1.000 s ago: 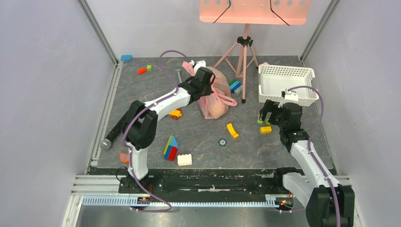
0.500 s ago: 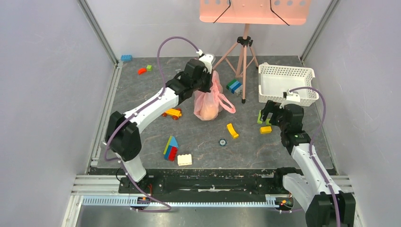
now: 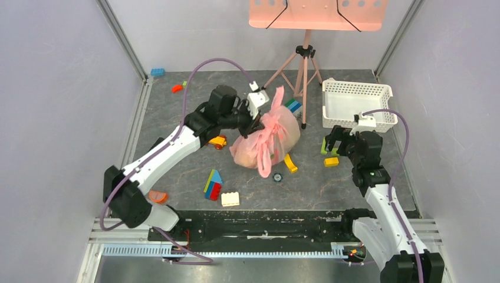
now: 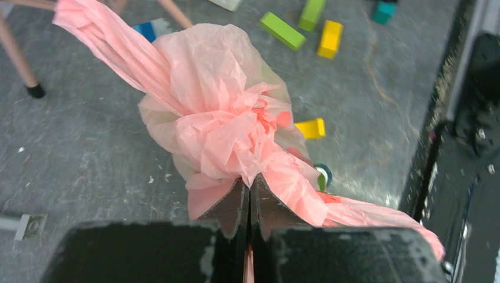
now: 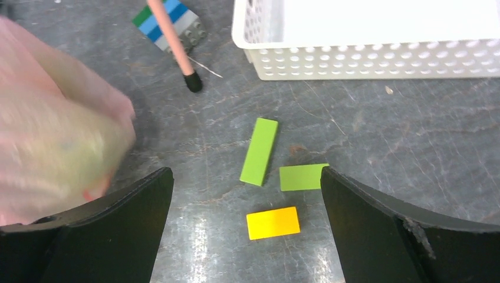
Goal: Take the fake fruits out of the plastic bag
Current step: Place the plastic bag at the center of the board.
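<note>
The pink plastic bag [image 3: 266,140] bulges in the middle of the table, its knotted top and handle loops bunched upward. My left gripper [image 3: 257,119] is shut on the crinkled plastic at the bag's upper left side. In the left wrist view the two fingers [image 4: 249,190] meet with pink film pinched between them, and the bag [image 4: 218,118] fills the middle. The fake fruits are hidden inside; only red patches and a blurred yellowish-green bulge [image 5: 59,147] show through the plastic. My right gripper [image 3: 339,141] stands open to the right of the bag, over small flat blocks, holding nothing.
A white lattice basket [image 3: 357,103] stands at the back right, a pink tripod [image 3: 303,76] just behind the bag. Loose blocks lie around: a yellow curved one [image 3: 289,163], a yellow flat one [image 5: 272,223], green ones [image 5: 259,151], a blue-red stack [image 3: 213,184], a cream brick [image 3: 230,199].
My left arm has moved the bag slightly forward, away from the back of the table, and the bag now spreads wider. The right arm has barely moved.
</note>
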Tool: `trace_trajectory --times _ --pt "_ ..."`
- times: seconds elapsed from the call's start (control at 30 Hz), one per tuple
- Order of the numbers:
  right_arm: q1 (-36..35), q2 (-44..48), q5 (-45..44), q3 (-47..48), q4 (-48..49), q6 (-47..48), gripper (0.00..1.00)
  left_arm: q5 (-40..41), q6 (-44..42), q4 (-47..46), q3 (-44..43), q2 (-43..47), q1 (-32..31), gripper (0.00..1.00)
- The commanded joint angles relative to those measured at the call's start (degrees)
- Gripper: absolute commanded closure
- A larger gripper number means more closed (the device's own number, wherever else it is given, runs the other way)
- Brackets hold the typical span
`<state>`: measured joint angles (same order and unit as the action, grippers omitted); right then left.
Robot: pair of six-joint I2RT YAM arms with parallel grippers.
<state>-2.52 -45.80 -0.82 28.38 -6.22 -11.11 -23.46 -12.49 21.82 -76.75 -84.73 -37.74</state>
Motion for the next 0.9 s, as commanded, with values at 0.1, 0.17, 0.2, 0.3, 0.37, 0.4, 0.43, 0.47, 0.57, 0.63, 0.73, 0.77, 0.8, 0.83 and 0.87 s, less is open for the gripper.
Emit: trace_trajectory --times 0.1,0.17,0.2,0.3,0.37,0.4,0.43,0.47,0.57,0.63,0.73,0.77,0.8,0.83,0.87 --pt "-0.07 4.80 17.45 -1.41 13.11 3.10 0.01 -10.16 -14.32 -5.41 13.30 10.66 -0.32 0.98" --pt "-0.10 5.76 27.18 -5.07 19.80 3.34 0.02 -11.05 -15.27 -7.36 16.99 12.26 -0.32 0.98" --pt "-0.08 6.05 30.95 -7.10 23.03 2.79 0.02 -11.59 -16.28 -7.65 18.45 12.75 -0.32 0.98" --pt "-0.11 6.17 40.68 -13.25 37.57 -2.49 0.01 -14.71 -21.12 -5.58 20.23 12.81 -0.41 0.98" --pt "-0.29 5.14 44.49 -16.82 47.91 -6.37 0.05 -16.00 -24.13 -2.25 19.41 12.45 -0.47 0.98" --pt "-0.35 4.32 46.30 -17.89 52.31 -8.00 0.07 -16.61 -25.36 -0.47 18.85 12.27 -0.54 0.98" --pt "-0.54 3.24 47.42 -18.42 54.88 -9.30 0.07 -17.06 -27.09 1.14 18.14 12.21 -0.50 0.98" --pt "-0.95 2.29 48.19 -18.41 56.97 -10.32 0.07 -17.33 -28.63 2.95 17.56 12.13 -0.50 0.98" --pt "-3.40 0.15 50.03 -16.23 57.75 -8.88 0.06 -17.87 -33.73 7.89 15.42 11.86 -0.50 0.98" --pt "-5.87 0.49 49.51 -14.33 55.07 -4.18 0.05 -18.01 -37.04 11.20 13.77 11.57 -0.50 0.98" --pt "-10.72 0.87 48.22 -9.44 46.48 7.70 0.03 -16.62 -40.30 12.99 12.87 10.95 -0.49 0.98" --pt "-12.07 0.30 48.15 -7.17 42.67 12.23 0.03 -16.44 -41.81 13.44 12.69 10.59 -0.48 0.98" --pt "-13.23 -0.47 48.24 -5.23 38.51 17.10 0.03 -16.64 -43.08 13.55 12.74 10.34 -0.50 0.98" --pt "-14.05 -1.45 47.98 -3.10 35.11 21.02 0.04 -17.30 -44.72 13.51 12.89 10.03 -0.46 0.98" --pt "-14.74 -2.55 47.71 -1.08 30.89 25.54 0.05 -18.12 -46.29 13.51 13.01 9.80 -0.41 0.98"
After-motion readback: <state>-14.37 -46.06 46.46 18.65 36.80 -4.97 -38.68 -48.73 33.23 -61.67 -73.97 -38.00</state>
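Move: My left hand still grips the bag's knot; the bag hangs 10 cm below, 3 cm to the right and 1 back. The open spot mid-board for it lies about 11 cm straight back and 25 down. From that hand the yellow curved block is 7 cm back, 13 right; the red-blue blocks 16 back, 19 left. From my right hand the bag is some 28 cm left, 2 back, level; the upright green block 1 ahead, 3 left, 14 down. I keep my left fingers shut on the knot and carry the bag back about 9 cm, down some 6 and slightly left over the middle of the board, easing off while the wrist turns clockwise. Meanwhile my right hand, wide open, swings left about 18 cm towards the bag, rising 8 cm and drawing back 6, turning some 60 degrees counter-clockwise and tipping up until its fingers face the bag. ##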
